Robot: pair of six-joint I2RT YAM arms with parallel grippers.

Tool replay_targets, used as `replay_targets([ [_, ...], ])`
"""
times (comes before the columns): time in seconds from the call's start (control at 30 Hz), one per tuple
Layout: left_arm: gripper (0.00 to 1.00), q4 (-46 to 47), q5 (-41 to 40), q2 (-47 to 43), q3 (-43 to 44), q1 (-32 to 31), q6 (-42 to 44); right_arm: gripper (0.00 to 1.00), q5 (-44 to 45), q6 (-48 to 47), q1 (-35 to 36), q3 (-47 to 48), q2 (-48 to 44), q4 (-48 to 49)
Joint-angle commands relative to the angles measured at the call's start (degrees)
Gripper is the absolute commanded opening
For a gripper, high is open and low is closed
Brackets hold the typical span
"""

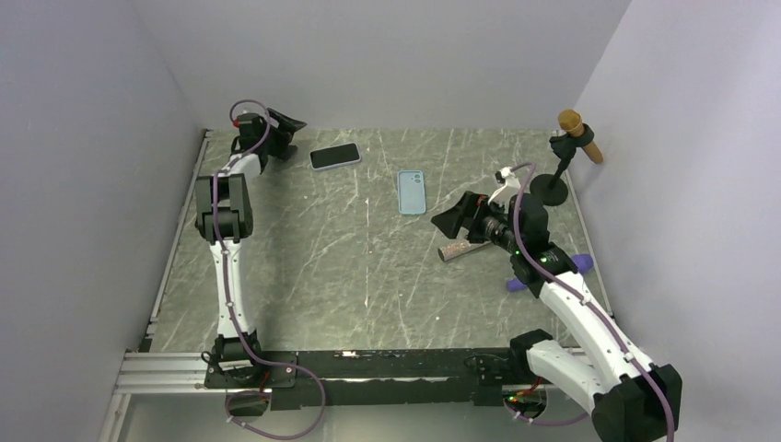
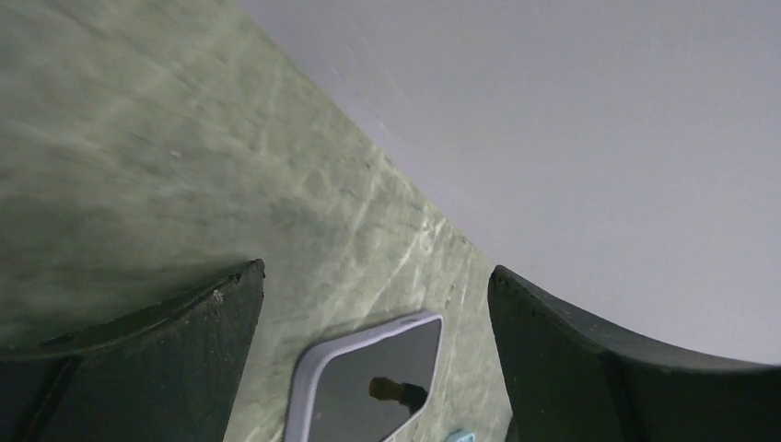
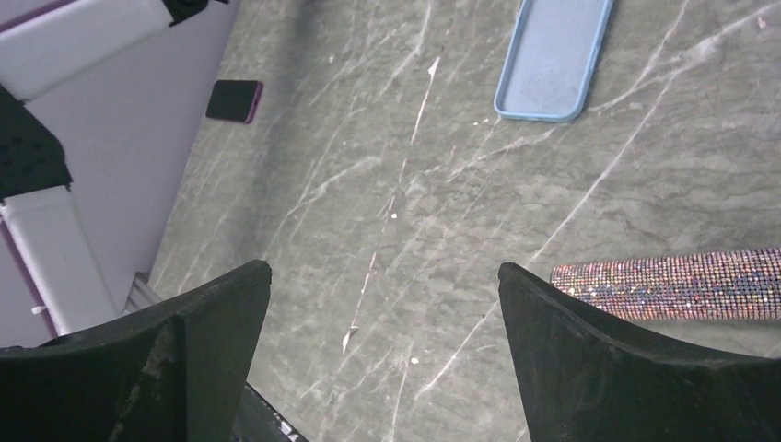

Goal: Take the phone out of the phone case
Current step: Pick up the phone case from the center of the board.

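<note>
A phone [image 1: 334, 156] with a dark screen and a pale lavender edge lies flat at the back left of the table. It also shows in the left wrist view [image 2: 368, 387]. A light blue phone case [image 1: 412, 191] lies apart from it near the middle, hollow side up and empty [image 3: 553, 55]. My left gripper [image 1: 282, 134] is open just left of the phone, holding nothing [image 2: 376, 276]. My right gripper [image 1: 451, 221] is open to the right of the case, over bare table [image 3: 382, 272].
A glittery bar [image 1: 459, 250] lies by the right gripper [image 3: 672, 284]. A microphone on a black stand [image 1: 576, 133] is at the back right corner. Purple pieces [image 1: 580, 262] lie by the right arm. Walls enclose the table [image 1: 304, 276] on three sides.
</note>
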Motion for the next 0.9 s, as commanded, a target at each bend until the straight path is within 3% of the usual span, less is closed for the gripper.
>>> replay_targets([
  [0.0,0.96,-2.1,5.1,3.8,2.9,-2.4,-1.5,0.97,-0.2,1.4,-0.3,3.1,-2.4,-0.2],
  [0.13,0.95,-4.5,10.4,6.8,6.7,-4.3,-2.9,0.97,-0.7,2.7,-0.3,3.3,-3.9,0.3],
  [0.3,0.94,-4.6,14.9,5.2,4.3,-4.7,-4.9,0.97,-0.8,3.4,-0.3,3.6,-6.2,-1.0],
  [0.53,0.93,-17.4,19.5,-0.3,3.3,-7.4,4.4,0.96,-0.8,5.0,-0.3,3.2,-9.4,-0.6],
  [0.87,0.95,-42.0,3.2,-5.2,4.6,-13.1,29.8,0.96,-0.7,5.7,-0.2,2.8,-12.2,-1.5],
])
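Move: The phone case lies some 35 cm to the left hand's right and 18 cm nearer the base. On the way to it, about 12 cm to this hand's right and 5 cm back, lies a lavender-edged phone, both things being some 3 cm lower than the fingertips. From the right hand the case is about 22 cm ahead and 7 cm to the left, and the glitter tube 6 cm ahead and 9 cm to the right, both roughly 16 cm below. The open, empty left hand sweeps low over the far end of the board, some 14 cm to the right, at first straight sideways and then curving back about 9 cm towards the phone case, turning nearly 30 degrees clockwise and tipping further down, its lower finger coming against the lavender-edged phone and pushing its left end along. Meanwhile the right hand, also open and empty, rises about 5 cm and eases back a little, its fingers tipping up slightly. ##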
